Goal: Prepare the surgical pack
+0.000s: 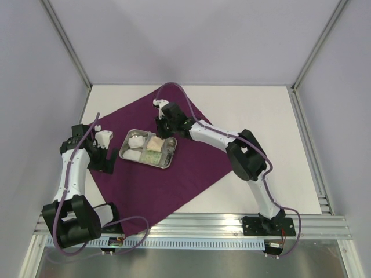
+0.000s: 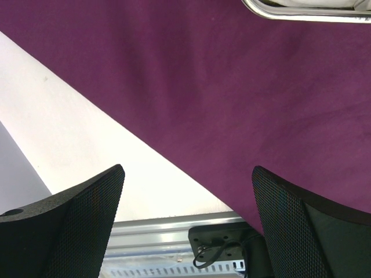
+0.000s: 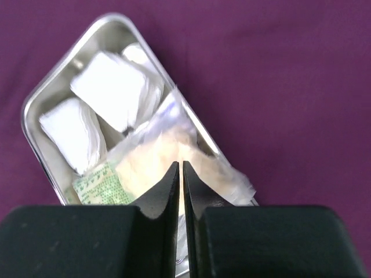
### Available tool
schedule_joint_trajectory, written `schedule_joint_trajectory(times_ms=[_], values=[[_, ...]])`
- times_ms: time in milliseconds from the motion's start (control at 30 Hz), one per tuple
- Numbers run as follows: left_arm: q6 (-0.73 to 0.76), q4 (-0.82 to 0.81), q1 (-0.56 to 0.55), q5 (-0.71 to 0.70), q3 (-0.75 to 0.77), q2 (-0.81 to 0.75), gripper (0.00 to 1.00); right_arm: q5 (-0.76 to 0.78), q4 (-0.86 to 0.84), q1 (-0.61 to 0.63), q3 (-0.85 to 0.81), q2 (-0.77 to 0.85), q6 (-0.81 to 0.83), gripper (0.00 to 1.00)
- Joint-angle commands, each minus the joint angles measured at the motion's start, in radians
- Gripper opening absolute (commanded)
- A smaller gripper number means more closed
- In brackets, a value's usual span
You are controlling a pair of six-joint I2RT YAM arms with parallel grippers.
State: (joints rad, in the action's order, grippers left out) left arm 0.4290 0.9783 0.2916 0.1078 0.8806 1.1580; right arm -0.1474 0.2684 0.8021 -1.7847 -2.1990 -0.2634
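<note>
The deep-purple cloth (image 1: 174, 174) (image 2: 232, 87) (image 3: 290, 69) lies spread flat as a diamond on the white table. A small steel tray (image 1: 171, 155) (image 3: 26, 116) sits on it, holding white gauze squares (image 1: 137, 141) (image 3: 116, 87), a clear packet (image 1: 155, 143) (image 3: 168, 150) with beige contents that leans over the tray's rim, and a green-printed packet (image 3: 101, 185). My right gripper (image 1: 161, 128) (image 3: 179, 164) hovers over the tray's far side with its jaws together just above the clear packet. My left gripper (image 1: 107, 159) (image 2: 188, 171) is wide open over the cloth's left edge, holding nothing.
The tray's rim (image 2: 301, 16) shows at the top of the left wrist view. Bare white table (image 1: 255, 110) surrounds the cloth. An aluminium rail (image 1: 232, 223) runs along the near edge, and grey walls enclose the other three sides.
</note>
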Motion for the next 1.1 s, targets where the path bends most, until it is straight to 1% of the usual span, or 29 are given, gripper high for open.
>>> schedule_joint_trajectory(times_ms=[0,300,467,633,700,733,800,833,867,900,933,967,1000,1033,1067], values=[[-0.009,-0.027,0.007,0.018,-0.017,-0.015,1.00,-0.006,-0.101,0.029,0.036,-0.005,-0.097,0.07],[-0.019,-0.033,0.007,0.024,-0.014,-0.015,1.00,0.054,-0.118,0.049,0.128,-0.053,-0.171,0.07],[-0.019,-0.029,0.007,0.026,-0.003,-0.011,1.00,0.048,-0.117,0.055,0.151,-0.047,-0.191,0.07],[-0.018,-0.021,0.007,0.027,0.000,-0.014,1.00,0.052,-0.069,0.054,0.094,-0.010,-0.159,0.08],[-0.015,-0.018,0.007,0.030,0.001,-0.018,1.00,0.057,-0.026,0.055,0.049,0.031,-0.129,0.11],[-0.013,-0.018,0.007,0.030,0.003,-0.018,1.00,0.063,-0.014,0.055,0.039,0.048,-0.120,0.14],[-0.013,-0.015,0.009,0.026,0.012,-0.020,1.00,0.107,0.021,0.054,0.025,0.099,-0.099,0.23],[-0.013,-0.012,0.008,0.026,0.015,-0.021,1.00,0.127,0.035,0.049,0.030,0.160,-0.097,0.28],[-0.013,-0.012,0.007,0.024,0.018,-0.023,1.00,0.146,0.055,0.043,0.040,0.194,-0.102,0.39],[-0.015,-0.009,0.007,0.026,0.023,-0.026,1.00,0.179,0.061,0.037,0.086,0.228,-0.115,0.46],[-0.013,-0.009,0.007,0.026,0.024,-0.029,1.00,0.184,0.063,0.014,0.122,0.313,-0.131,0.51],[-0.013,-0.009,0.007,0.029,0.024,-0.030,1.00,0.192,0.063,0.000,0.161,0.353,-0.148,0.58],[-0.012,-0.009,0.007,0.030,0.024,-0.030,1.00,0.204,0.069,-0.016,0.212,0.402,-0.166,0.61],[-0.013,-0.009,0.007,0.030,0.024,-0.030,1.00,0.219,0.078,-0.052,0.305,0.444,-0.212,0.63],[-0.012,-0.007,0.007,0.030,0.024,-0.027,1.00,0.253,0.112,-0.072,0.361,0.522,-0.230,0.66]])
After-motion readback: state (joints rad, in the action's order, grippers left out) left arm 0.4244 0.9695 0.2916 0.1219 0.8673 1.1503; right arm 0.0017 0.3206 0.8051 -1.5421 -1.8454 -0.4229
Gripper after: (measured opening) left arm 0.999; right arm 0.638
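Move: Just behind and below the right hand's closed fingers, about 3 cm back, 2 cm left and 7 cm down, lies the beige packet in the tray. The green packet is some 6 cm nearer the base than the beige one, and the farther gauze stack about 8 cm to its left. Instruments show roughly 6 cm to its right and 2 cm nearer the base. From the left hand, the beige packet is about 12 cm ahead, 25 cm right and 7 cm down. Sinking about 6 cm and drawing back some 3 cm, the right hand brings its closed fingertips down on the beige packet, pressing it into the tray, and stays there briefly. Then the fingers open to over half and the hand rises about 14 cm, swinging some 6 cm right, away from the tray, while turning slightly clockwise. ##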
